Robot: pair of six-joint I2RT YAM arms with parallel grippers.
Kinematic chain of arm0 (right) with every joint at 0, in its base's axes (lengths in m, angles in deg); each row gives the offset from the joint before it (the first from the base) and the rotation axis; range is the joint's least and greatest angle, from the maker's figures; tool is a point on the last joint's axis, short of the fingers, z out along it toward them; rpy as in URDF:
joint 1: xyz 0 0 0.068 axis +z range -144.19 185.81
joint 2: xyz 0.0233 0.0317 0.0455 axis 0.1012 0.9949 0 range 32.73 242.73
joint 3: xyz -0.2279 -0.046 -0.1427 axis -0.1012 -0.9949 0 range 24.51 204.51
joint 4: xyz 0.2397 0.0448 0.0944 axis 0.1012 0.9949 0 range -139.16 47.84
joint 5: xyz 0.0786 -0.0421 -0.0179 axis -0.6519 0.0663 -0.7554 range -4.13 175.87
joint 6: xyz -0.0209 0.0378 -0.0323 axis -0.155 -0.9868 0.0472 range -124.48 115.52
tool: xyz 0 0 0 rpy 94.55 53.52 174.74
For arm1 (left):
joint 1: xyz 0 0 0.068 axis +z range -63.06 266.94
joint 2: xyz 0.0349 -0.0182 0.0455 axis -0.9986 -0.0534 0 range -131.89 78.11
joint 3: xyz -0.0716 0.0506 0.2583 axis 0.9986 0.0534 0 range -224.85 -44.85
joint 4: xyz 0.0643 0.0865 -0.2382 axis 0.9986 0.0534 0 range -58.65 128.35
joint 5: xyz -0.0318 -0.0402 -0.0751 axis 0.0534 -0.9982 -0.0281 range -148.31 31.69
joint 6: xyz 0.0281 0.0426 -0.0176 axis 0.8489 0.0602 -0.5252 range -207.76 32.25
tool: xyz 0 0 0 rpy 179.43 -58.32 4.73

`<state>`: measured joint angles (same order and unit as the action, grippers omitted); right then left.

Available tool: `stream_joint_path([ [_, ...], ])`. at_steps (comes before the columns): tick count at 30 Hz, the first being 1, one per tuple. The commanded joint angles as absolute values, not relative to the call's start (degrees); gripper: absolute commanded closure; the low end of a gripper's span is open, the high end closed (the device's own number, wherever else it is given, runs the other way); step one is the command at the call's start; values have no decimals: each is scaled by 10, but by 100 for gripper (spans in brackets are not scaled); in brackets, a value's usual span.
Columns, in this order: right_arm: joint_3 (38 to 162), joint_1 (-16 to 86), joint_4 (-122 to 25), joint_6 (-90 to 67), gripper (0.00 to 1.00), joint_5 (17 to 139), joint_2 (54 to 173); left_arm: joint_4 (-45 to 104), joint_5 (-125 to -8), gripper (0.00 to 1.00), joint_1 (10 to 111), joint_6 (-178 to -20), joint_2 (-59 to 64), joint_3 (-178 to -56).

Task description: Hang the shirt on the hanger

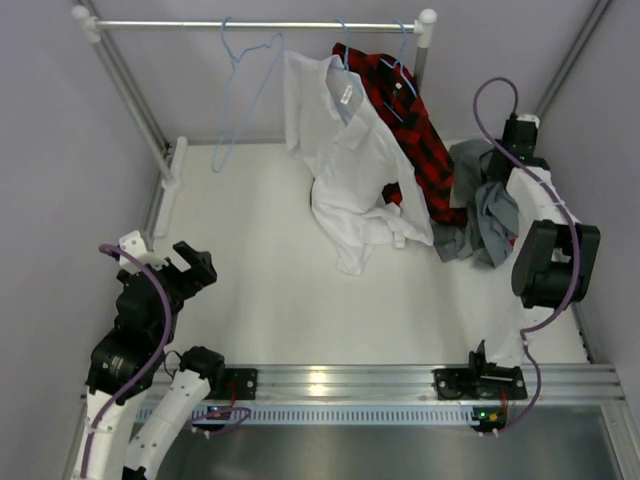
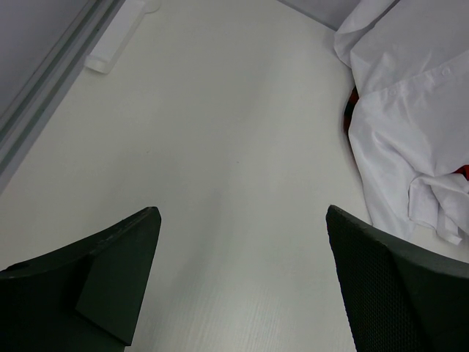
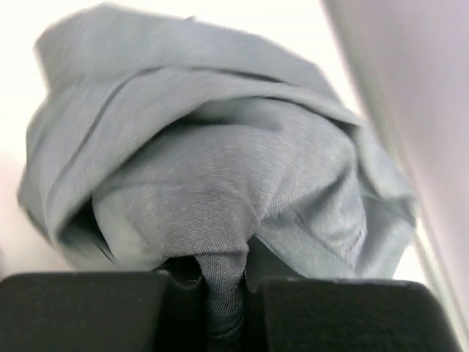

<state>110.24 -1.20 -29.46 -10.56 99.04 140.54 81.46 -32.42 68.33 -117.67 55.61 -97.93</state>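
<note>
The grey shirt (image 1: 478,205) lies crumpled at the table's right side, beside the wall. My right gripper (image 1: 497,165) is over its far part, shut on a pinched fold of it. In the right wrist view the shirt (image 3: 220,147) bulges up in front of the gripper (image 3: 221,286), and a narrow twist of fabric runs down between the two fingers. An empty light-blue wire hanger (image 1: 240,95) hangs from the rail at the back left. My left gripper (image 1: 196,264) hovers open at the near left, far from both; nothing sits between its fingers (image 2: 121,271), only bare table.
A white shirt (image 1: 350,170) and a red-and-black plaid shirt (image 1: 412,135) hang from the rail (image 1: 260,25) on their own hangers and drape onto the table. The white shirt's hem (image 2: 403,132) lies to the right of my left gripper. The rack's post (image 1: 130,90) slants at back left.
</note>
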Motion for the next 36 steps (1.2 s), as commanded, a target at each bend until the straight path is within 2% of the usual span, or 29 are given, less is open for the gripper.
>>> stream_joint_path([
  [1,1132,-20,-324,-121,100,1013,1272,787,-319,2,680,-1176,556,-975],
  [9,1119,-18,-320,-137,100,1000,1067,787,-316,2,680,-1177,560,-974],
  [13,1155,-14,-290,-147,100,962,960,786,-312,2,681,-1177,561,-972],
  [19,1283,-13,-236,-175,100,807,882,786,-309,2,680,-1179,566,-972],
  [23,1395,-13,-229,-234,100,588,892,786,-304,2,681,-1180,572,-971],
  [25,1417,-13,-285,-311,100,517,902,786,-302,2,680,-1180,576,-970],
  [26,1412,-13,-314,-344,100,455,904,787,-301,2,680,-1180,578,-970],
  [30,1278,-13,-478,-536,100,398,882,787,-294,2,680,-1181,587,-969],
  [32,1226,-13,-547,-582,100,382,872,787,-293,2,681,-1180,590,-969],
  [35,1158,5,-512,-556,100,381,865,787,-293,2,682,-1180,590,-970],
  [36,1134,51,-495,-533,100,383,870,786,-294,2,681,-1179,589,-971],
])
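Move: The grey shirt is already pinched in the right fingers, its middle about 3 cm back, 4 cm left and 6 cm below that hand. The plaid shirt hangs some 27 cm left of the hand, 4 cm farther out and 12 cm higher; the white shirt is roughly 40 cm left, level in reach and 8 cm higher. From the left hand, the grey shirt lies about 29 cm ahead, 66 cm right and 22 cm lower. The grey shirt, still pinched between the right fingers, is swept fast up off the pile, about 55 cm, while the hand draws back some 35 cm towards the base and then swings 20 cm left. The wrist tips up and turns counter-clockwise until the fingers point forward-left and upward; at the end the hand reverses, dipping forward a few centimetres. ##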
